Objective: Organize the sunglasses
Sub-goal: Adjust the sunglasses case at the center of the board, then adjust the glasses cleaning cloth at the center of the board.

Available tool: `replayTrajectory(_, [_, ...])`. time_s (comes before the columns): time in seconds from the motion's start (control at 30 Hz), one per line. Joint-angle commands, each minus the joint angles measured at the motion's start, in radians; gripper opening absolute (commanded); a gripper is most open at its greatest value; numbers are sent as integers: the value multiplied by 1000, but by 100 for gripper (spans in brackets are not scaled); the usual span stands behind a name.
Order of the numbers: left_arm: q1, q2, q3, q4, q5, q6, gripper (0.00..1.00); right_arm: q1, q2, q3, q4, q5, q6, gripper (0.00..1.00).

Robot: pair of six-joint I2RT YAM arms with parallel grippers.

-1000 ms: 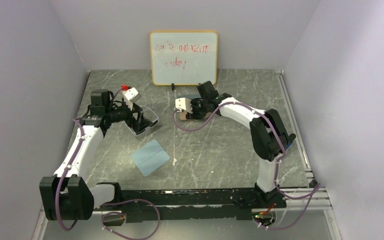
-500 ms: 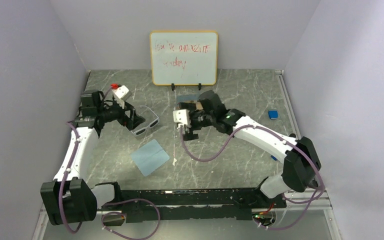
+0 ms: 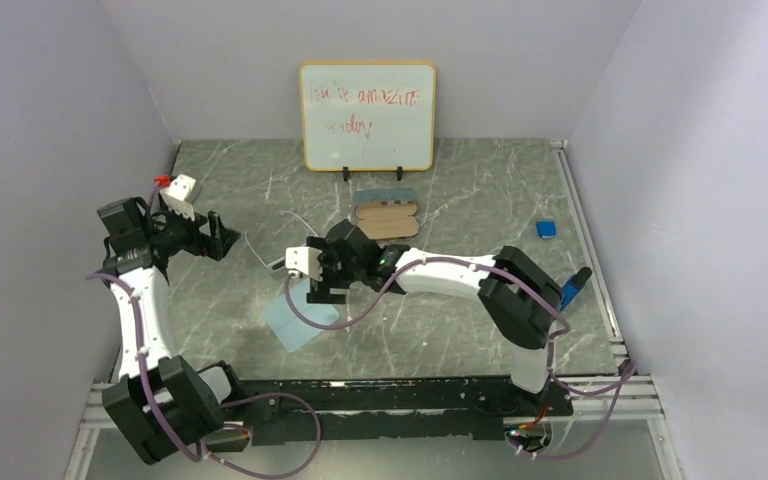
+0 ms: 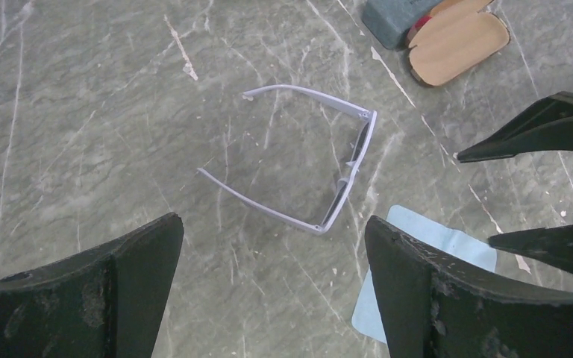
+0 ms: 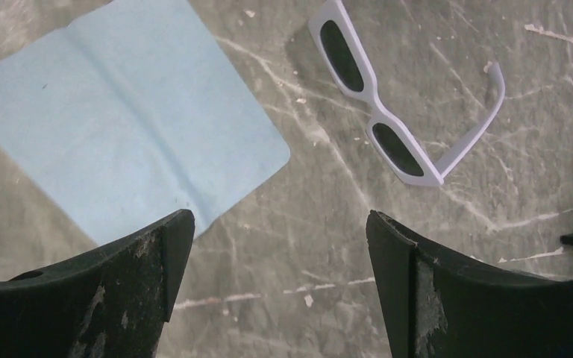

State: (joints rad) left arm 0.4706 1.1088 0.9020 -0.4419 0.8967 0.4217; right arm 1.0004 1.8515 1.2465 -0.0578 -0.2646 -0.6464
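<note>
The white-framed sunglasses (image 4: 341,177) with dark lenses lie on the table with both temples unfolded, also seen in the right wrist view (image 5: 374,112) and from above (image 3: 276,265). My left gripper (image 4: 272,224) is open and empty, drawn back to the left of the sunglasses (image 3: 224,240). My right gripper (image 5: 277,224) is open and empty, hovering just in front of the sunglasses beside the cloth (image 3: 321,291). Its fingers (image 4: 537,133) show at the right of the left wrist view.
A light-blue cloth (image 5: 119,127) lies flat under my right gripper (image 3: 298,322). A tan-lined case (image 3: 388,217) with a grey-blue lid behind it sits near the whiteboard (image 3: 367,116). A small blue object (image 3: 546,229) is at the right.
My left arm pulled back to the left. My right arm swung from the case forward and left to the cloth, its jaws now wide.
</note>
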Motion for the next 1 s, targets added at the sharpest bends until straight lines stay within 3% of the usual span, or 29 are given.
replayTrajectory(0.0, [12,-69,-38,2,8,27,96,40,44,33,183,182,127,90])
replayTrajectory(0.53, [29,-72,-71,42,39,2,96,50,233,116,222,378,188,92])
replayTrajectory(0.97, [34,-71,-71,30,70,13,96,18,164,-9,210,450,172,92])
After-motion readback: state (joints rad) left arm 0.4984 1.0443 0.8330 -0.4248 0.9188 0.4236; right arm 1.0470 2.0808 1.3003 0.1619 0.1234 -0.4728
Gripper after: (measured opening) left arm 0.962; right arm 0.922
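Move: The white sunglasses lie about 10 cm ahead of the open right hand and 7 cm to its left, some 8 cm lower. The blue cloth's middle is roughly 6 cm back and 3 cm left, 9 cm down; the opened brown case stands some 14 cm ahead and 15 cm right, 8 cm down. From the left hand, the sunglasses are about 6 cm ahead, 8 cm right and 20 cm below. Towards the white sunglasses, the empty right hand slips a little left and down past the blue cloth's corner, then swings forward while sinking, some 5 cm forward and 5–6 cm down in all, and almost settles. Its wrist turns about 20 degrees clockwise; the fingers stay wide open and touch nothing yet. ##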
